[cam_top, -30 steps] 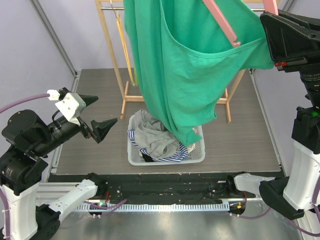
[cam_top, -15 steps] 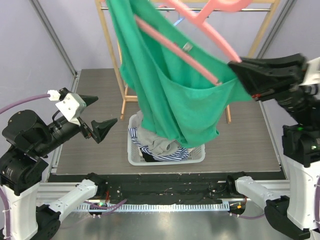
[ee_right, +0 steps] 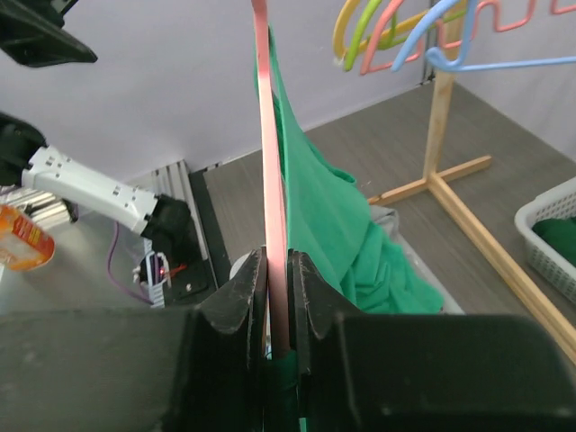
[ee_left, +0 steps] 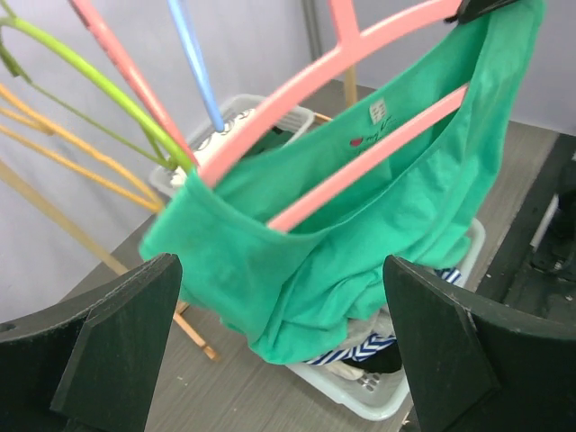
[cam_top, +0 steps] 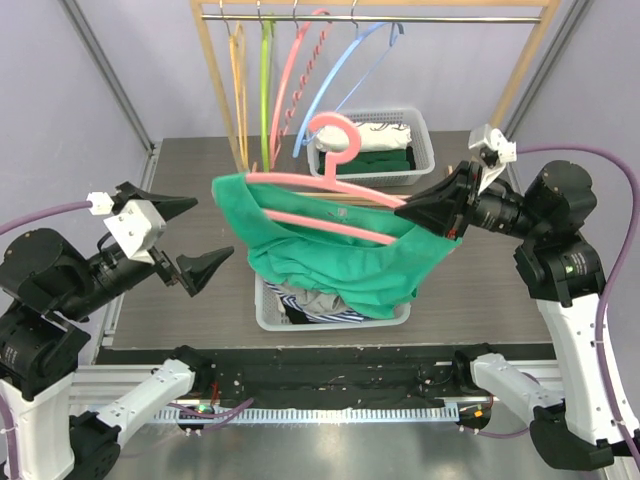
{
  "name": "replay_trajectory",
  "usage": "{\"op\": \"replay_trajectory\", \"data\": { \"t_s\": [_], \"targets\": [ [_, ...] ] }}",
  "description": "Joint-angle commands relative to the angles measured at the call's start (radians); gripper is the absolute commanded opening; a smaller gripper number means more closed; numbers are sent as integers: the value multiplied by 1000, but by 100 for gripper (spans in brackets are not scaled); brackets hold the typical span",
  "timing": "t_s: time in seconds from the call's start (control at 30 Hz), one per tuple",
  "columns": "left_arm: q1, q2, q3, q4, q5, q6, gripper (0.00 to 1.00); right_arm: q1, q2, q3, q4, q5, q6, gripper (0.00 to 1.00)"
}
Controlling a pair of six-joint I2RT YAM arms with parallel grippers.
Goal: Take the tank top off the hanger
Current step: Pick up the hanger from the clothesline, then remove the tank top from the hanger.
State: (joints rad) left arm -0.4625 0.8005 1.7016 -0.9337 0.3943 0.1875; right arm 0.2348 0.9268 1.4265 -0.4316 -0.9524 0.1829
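The green tank top (cam_top: 330, 262) hangs on a pink hanger (cam_top: 330, 185), held low and roughly level over a white laundry basket (cam_top: 262, 312). Its lower folds sag onto the clothes in that basket. My right gripper (cam_top: 425, 212) is shut on the hanger's right end. The right wrist view shows the pink hanger (ee_right: 270, 135) edge-on between the closed jaws of the right gripper (ee_right: 276, 261), with the tank top (ee_right: 333, 216) draped to its right. To the left of the garment, my left gripper (cam_top: 212, 227) stands wide open and touches nothing. In its own view the left gripper (ee_left: 281, 265) frames the tank top (ee_left: 360, 225) and hanger (ee_left: 360, 153).
A wooden rack (cam_top: 215, 90) stands at the back with yellow, green, pink and blue empty hangers (cam_top: 300, 80) on its rail. A second white basket (cam_top: 425, 135) of folded clothes sits behind the rack. The near basket holds grey and striped clothes (cam_top: 320, 305).
My right arm has swung the hanger and tank top down from high near the camera to low over the near basket. The left arm has barely shifted and stays open.
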Motion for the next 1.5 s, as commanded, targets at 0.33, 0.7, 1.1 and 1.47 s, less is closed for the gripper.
{"op": "replay_trajectory", "data": {
  "t_s": [0.33,0.7,1.1,1.47],
  "targets": [
    [5,264,170,-77,356,118,100,35,-68,26,-168,-97,-264,1],
    [-21,514,425,-496,609,273,98,49,-40,87,-179,-97,-276,1],
    [-116,513,397,-479,549,273,33,52,-32,98,-131,-101,-238,1],
    [-157,465,320,-275,323,207,8,51,-42,68,-88,38,-218,38]
  ]
}}
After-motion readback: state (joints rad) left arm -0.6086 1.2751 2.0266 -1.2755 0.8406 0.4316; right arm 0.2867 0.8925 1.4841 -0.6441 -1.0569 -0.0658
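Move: The left arm of the pink hanger, which my left hand goes for, is about 8 cm ahead of that hand, some 9 cm to its right and nearly level in height. The green tank top on it is about 18 cm to the right, 2 cm ahead and 8 cm lower. The basket is some 19 cm right, 6 cm ahead and far below. From my right hand, which holds the hanger's other end, that left arm is about 22 cm left and 4 cm ahead. My left hand, wide open, sweeps about 10 cm right and sinks some 4 cm, swinging first forward and then back again while its wrist turns some 35 degrees clockwise and tips down. It closes, pinching the hanger's left arm. My right hand keeps the other end, draws it about 4.5 cm back and turns its wrist slightly counter-clockwise, its fingers just starting to ease at the last. ##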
